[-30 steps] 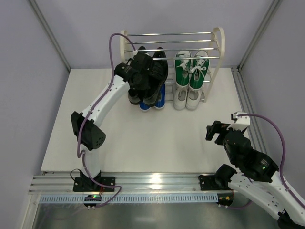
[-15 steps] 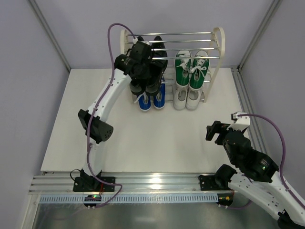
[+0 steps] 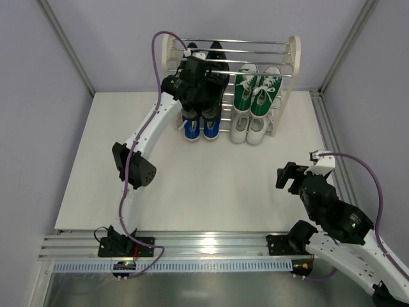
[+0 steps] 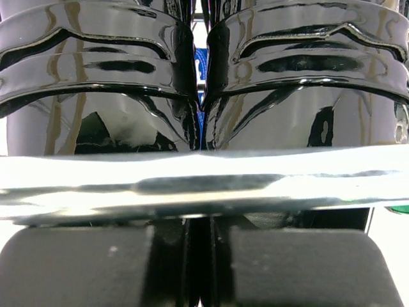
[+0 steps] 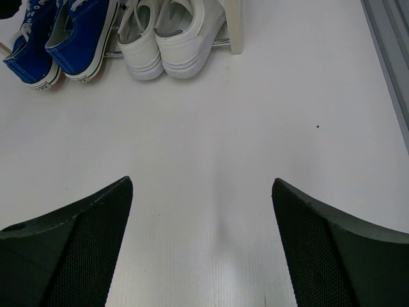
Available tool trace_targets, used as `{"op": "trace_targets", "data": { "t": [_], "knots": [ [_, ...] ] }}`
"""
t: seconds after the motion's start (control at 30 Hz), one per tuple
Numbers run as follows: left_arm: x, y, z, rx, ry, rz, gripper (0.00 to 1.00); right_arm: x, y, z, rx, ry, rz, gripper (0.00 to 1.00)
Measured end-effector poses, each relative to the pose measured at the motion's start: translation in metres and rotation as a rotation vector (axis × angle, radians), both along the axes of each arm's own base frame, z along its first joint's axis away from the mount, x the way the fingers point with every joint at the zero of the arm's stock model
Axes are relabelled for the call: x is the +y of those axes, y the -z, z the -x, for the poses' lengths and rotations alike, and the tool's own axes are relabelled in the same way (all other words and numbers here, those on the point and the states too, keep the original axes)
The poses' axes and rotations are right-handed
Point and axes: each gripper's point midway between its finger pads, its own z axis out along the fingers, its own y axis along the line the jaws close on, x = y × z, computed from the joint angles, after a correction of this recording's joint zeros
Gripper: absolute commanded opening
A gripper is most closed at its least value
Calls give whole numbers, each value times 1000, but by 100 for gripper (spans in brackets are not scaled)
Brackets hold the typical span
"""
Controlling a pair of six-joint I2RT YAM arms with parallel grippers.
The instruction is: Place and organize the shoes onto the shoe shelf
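The shoe shelf (image 3: 294,59) stands at the back of the table. The glossy black shoes (image 3: 216,52) lie side by side on the left of its upper tier. My left gripper (image 3: 201,86) reaches over the front rod and is shut on their heels. In the left wrist view the black shoes (image 4: 102,64) fill the top, a chrome rod (image 4: 204,182) crosses the middle, and my left gripper (image 4: 201,262) is nearly closed below it. Green sneakers (image 3: 255,89) sit on the upper right, blue sneakers (image 3: 203,126) on the lower left, white sneakers (image 3: 249,131) on the lower right. My right gripper (image 3: 287,176) is open and empty.
The right wrist view shows my open right gripper (image 5: 201,243) over the bare white table (image 5: 211,147), with the blue sneakers (image 5: 77,32) and white sneakers (image 5: 172,38) ahead of it. A metal rail (image 3: 332,147) runs along the table's right edge.
My left arm has stretched up and back, pushing the black shoes farther into the shelf's upper tier. The right arm has not moved.
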Motion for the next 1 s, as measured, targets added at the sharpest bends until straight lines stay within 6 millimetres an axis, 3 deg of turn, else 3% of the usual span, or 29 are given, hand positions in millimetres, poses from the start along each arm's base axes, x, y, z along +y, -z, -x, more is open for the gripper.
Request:
{"op": "trace_targets", "data": {
  "t": [0.1, 0.13, 0.2, 0.27, 0.3, 0.4, 0.63, 0.77, 0.83, 1.0],
  "knots": [
    [-2, 1, -6, -15, -5, 5, 17, 0, 0, 0, 0, 0, 0, 90],
    [-5, -3, -9, -35, -5, 17, 32, 0, 0, 0, 0, 0, 0, 90],
    [-10, -16, -20, -98, -10, 51, 49, 0, 0, 0, 0, 0, 0, 90],
    [-12, -26, -27, -141, -18, 70, 58, 0, 0, 0, 0, 0, 0, 90],
    [-12, -29, -28, -153, -22, 74, 68, 0, 0, 0, 0, 0, 0, 90],
    [-12, -32, -31, -169, -28, 76, 79, 0, 0, 0, 0, 0, 0, 90],
    [-7, -34, -30, -179, -30, 52, 92, 0, 0, 0, 0, 1, 0, 90],
    [-1, -49, -23, -213, -39, 40, 96, 0, 0, 0, -1, 1, 0, 92],
    [4, -63, -16, -241, -42, 38, 98, 0, 0, 0, -1, 1, -1, 93],
    [15, -119, 15, -351, -39, 80, 100, -1, 0, 0, -1, 9, 1, 96]
  ]
}}
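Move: The left hand keeps the black pair pinched at the inner walls near the heels, on the rack's upper tier. The pair's middle is about 6 cm ahead and level sideways. The green pair stands some 18 cm to the right of this hand and 5 cm ahead at like height. The blue pair is roughly 13 cm below and 3 cm ahead. From the idle right hand, the black pair lies about 34 cm ahead, 28 cm left and slightly higher. Letting go of the black shoes' inner walls, the left fingers spread from nearly shut to wide open while the hand eases about 3 cm forward and as much up. It pauses briefly, then climbs faster and draws back, leaving the shoes some 12 cm higher than it began, fingers tipping upward about 20 degrees. ##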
